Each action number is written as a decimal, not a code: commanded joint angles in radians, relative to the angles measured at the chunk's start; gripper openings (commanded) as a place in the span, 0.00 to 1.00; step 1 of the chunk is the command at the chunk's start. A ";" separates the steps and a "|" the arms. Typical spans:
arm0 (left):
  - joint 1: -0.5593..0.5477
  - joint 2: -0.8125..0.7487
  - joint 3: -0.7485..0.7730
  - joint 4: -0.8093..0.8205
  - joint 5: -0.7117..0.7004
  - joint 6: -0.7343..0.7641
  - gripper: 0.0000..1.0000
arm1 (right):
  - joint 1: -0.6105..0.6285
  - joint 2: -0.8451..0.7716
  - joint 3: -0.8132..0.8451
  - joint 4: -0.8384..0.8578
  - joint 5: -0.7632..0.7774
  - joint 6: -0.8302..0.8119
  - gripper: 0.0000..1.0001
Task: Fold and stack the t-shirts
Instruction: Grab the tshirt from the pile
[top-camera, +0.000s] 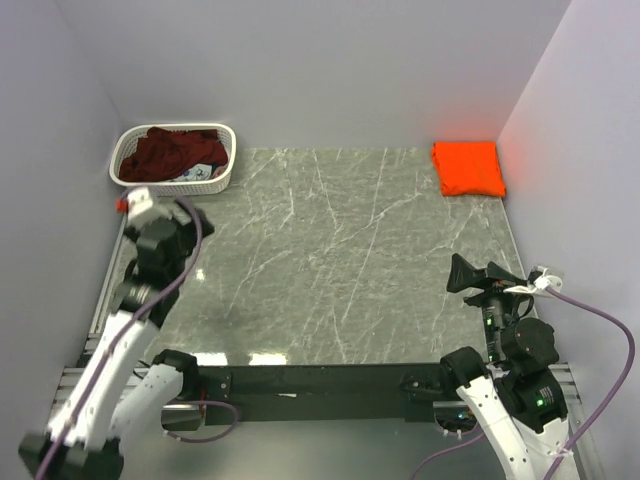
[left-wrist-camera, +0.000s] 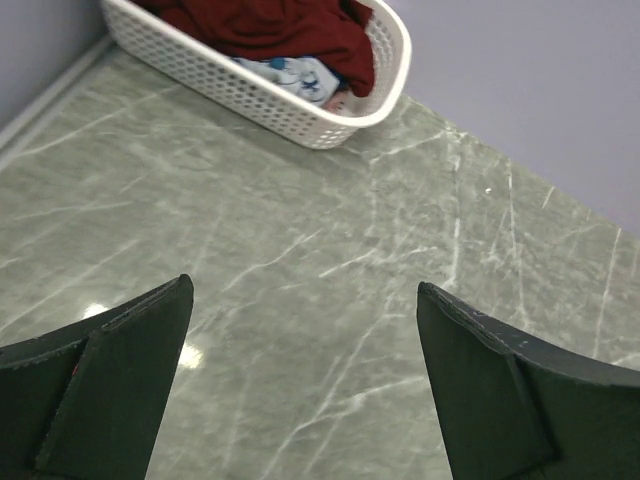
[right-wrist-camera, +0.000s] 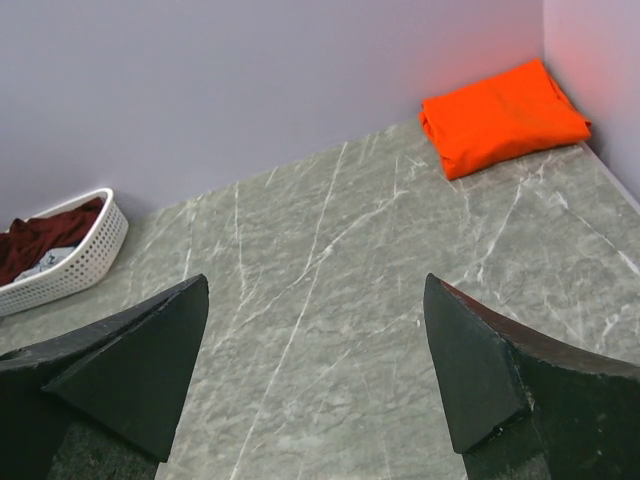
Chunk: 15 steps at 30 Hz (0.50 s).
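A bright orange t-shirt (top-camera: 468, 167) (right-wrist-camera: 503, 115) lies folded in the far right corner of the table. A dark maroon t-shirt (top-camera: 170, 155) (left-wrist-camera: 270, 25) (right-wrist-camera: 40, 240) sits crumpled in the white lattice basket (top-camera: 222, 178) (left-wrist-camera: 390, 80) (right-wrist-camera: 85, 265) at the far left. Under it shows a bit of the white t-shirt with blue print (top-camera: 203, 173) (left-wrist-camera: 295, 75). My left gripper (top-camera: 185, 212) (left-wrist-camera: 303, 285) hangs open over bare table just in front of the basket. My right gripper (top-camera: 458, 273) (right-wrist-camera: 316, 280) is open above the near right of the table, far from the orange shirt. Neither holds anything.
The grey marble tabletop (top-camera: 330, 260) is enclosed by lavender walls at the back, left and right. The basket stands against the back left corner. The arm bases and purple cables sit at the near edge.
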<state>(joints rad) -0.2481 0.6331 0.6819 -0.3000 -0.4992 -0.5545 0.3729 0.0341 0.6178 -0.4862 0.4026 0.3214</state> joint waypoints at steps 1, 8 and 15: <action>0.001 0.209 0.168 0.081 0.062 -0.030 0.99 | 0.001 -0.017 -0.016 0.040 -0.011 0.007 0.94; 0.101 0.661 0.497 0.064 0.077 -0.056 1.00 | 0.001 -0.020 -0.018 0.032 -0.024 0.021 0.94; 0.236 1.041 0.760 0.101 0.021 -0.019 0.99 | 0.001 -0.022 -0.024 0.034 -0.024 0.018 0.94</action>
<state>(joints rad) -0.0494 1.5951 1.3453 -0.2348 -0.4438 -0.5888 0.3729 0.0208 0.6003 -0.4839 0.3756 0.3290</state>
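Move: The dark red t-shirt on top of the pile lies about 28 cm ahead of the left hand, some 6 cm to its left and 17 cm lower. The white basket holding it is centred about 1 cm nearer and some 20 cm below the hand. A blue-and-white cloth shows at the basket's near right, about 24 cm ahead, level sideways and 19 cm down. From the right hand the red shirt is roughly 38 cm ahead, 65 cm left and 21 cm lower. Forward and fast, the left hand reaches about 20 cm out over the table towards the dark red t-shirt in the basket, swinging slightly right at first, then some 6 cm back to the left. It rises a little before starting to sink, while the wrist tips down some 15 degrees and turns a little counter-clockwise. The fingers stay wide open, touching nothing. ##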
